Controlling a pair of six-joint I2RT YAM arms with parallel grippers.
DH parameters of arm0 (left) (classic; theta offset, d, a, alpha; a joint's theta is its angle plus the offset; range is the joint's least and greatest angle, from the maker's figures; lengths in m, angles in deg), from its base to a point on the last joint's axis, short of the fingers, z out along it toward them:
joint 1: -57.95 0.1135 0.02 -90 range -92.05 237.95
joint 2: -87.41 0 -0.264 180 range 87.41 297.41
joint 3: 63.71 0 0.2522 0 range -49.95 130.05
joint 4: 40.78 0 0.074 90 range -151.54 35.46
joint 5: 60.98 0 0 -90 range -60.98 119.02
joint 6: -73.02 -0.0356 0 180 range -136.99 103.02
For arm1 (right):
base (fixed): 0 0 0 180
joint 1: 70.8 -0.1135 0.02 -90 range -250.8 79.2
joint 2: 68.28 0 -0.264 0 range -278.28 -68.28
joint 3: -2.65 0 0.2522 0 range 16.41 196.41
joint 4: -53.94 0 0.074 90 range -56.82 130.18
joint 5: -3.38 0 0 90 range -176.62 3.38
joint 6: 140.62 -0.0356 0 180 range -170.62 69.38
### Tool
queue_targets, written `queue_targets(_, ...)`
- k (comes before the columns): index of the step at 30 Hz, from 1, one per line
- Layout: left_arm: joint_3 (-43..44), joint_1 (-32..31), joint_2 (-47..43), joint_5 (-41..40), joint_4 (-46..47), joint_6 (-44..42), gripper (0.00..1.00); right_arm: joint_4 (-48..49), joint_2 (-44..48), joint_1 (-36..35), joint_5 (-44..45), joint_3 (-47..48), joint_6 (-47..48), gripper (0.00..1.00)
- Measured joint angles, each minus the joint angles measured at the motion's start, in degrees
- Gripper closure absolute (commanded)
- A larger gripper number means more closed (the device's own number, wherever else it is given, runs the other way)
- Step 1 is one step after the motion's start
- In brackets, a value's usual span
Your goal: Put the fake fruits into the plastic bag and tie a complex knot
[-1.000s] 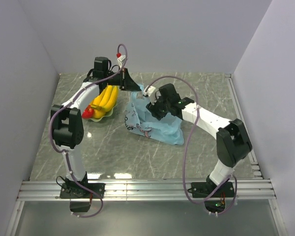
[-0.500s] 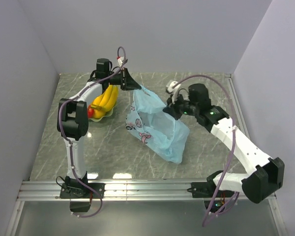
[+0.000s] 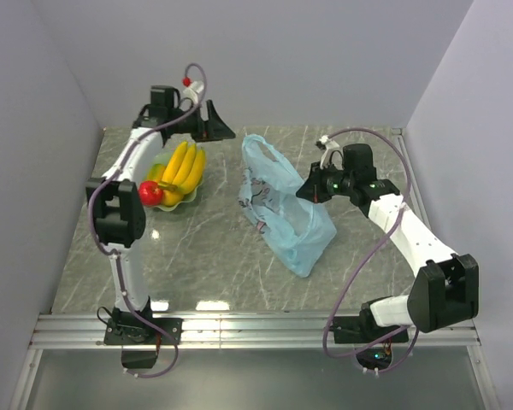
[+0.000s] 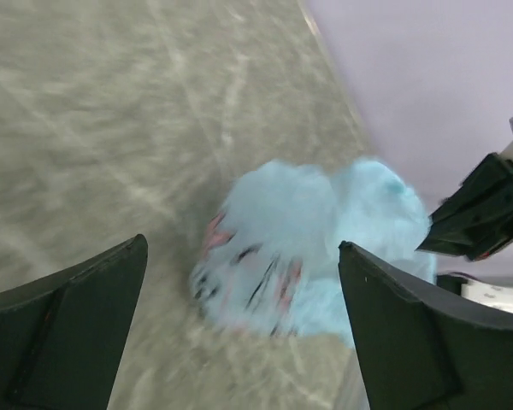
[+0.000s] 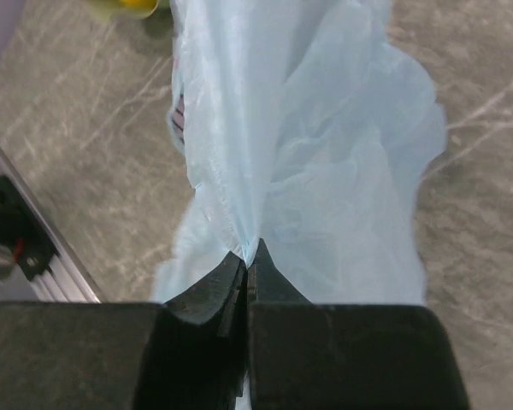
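The light-blue plastic bag [image 3: 284, 207] lies crumpled on the marble table, right of centre, with one handle loop standing up. My right gripper [image 3: 313, 190] is shut on the bag's right edge. In the right wrist view its jaws [image 5: 249, 259] pinch a fold of the plastic bag [image 5: 325, 162]. My left gripper [image 3: 220, 129] hangs open above the far left of the table, apart from the bag. The blurred bag [image 4: 303, 243] shows below its spread fingers [image 4: 77, 329]. The banana bunch [image 3: 185, 166] and red apple [image 3: 150, 193] rest in the pale green dish [image 3: 186, 198].
Grey walls close the table on the left, back and right. A metal rail [image 3: 256, 329] runs along the near edge by the arm bases. A yellow fruit [image 5: 130, 5] peeks in at the top of the right wrist view.
My left gripper let go of the bag, opened wide and pulled back to the left. My right gripper shut on the bag's edge and drew it to the right.
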Motion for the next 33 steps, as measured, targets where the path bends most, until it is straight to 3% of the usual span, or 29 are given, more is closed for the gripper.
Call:
queue_targets(7,-0.1,8.2,-14.2,-13.9,-16.5,-21.9,0.01,0.6,0.0,3.3,0.9,-1.9,-7.0,1.00)
queue_targets(13,-10.3,10.3,-32.7,-19.1,-26.4,-49.4,0.01,0.7,-0.4,5.0,0.0,-1.9,-10.5,1.00)
queue_targets(16,-15.5,10.0,-37.8,-20.8,-31.4,-63.7,0.02,0.8,-1.0,6.1,-0.4,-1.9,-11.8,1.00)
queue_targets(24,-23.6,8.9,-34.9,-28.2,-39.5,-89.5,0.03,0.8,-2.8,6.6,-1.8,-1.9,-13.2,1.00)
queue_targets(33,-31.6,2.0,-33.8,-38.4,-32.7,-99.2,0.09,0.5,-3.1,6.8,-3.2,-1.9,-12.7,1.00)
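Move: Off to the left hand's left, about 20 cm, roughly 11 cm back and some 17 cm lower, sits the apple in the fruit bowl. The bananas beside it are about 10 cm left of that hand, 5 cm back and 15 cm below; the plastic bag's middle is about 18 cm to its right, 13 cm back and 17 cm down. For the right hand, holding the bag's rim, the apple is some 43 cm left, 6 cm farther out and 12 cm lower. Swinging away from the bag towards the fruit bowl, the empty left hand travels about 17 cm left and 13 cm back, rising first, then sinking some 15 cm above the fruit. Its wrist turns roughly 90 degrees, bringing the fingers from rightward to mostly downward, still wide open. The right hand keeps its pinch on the bag, easing about 3 cm right and slightly down while turning. ##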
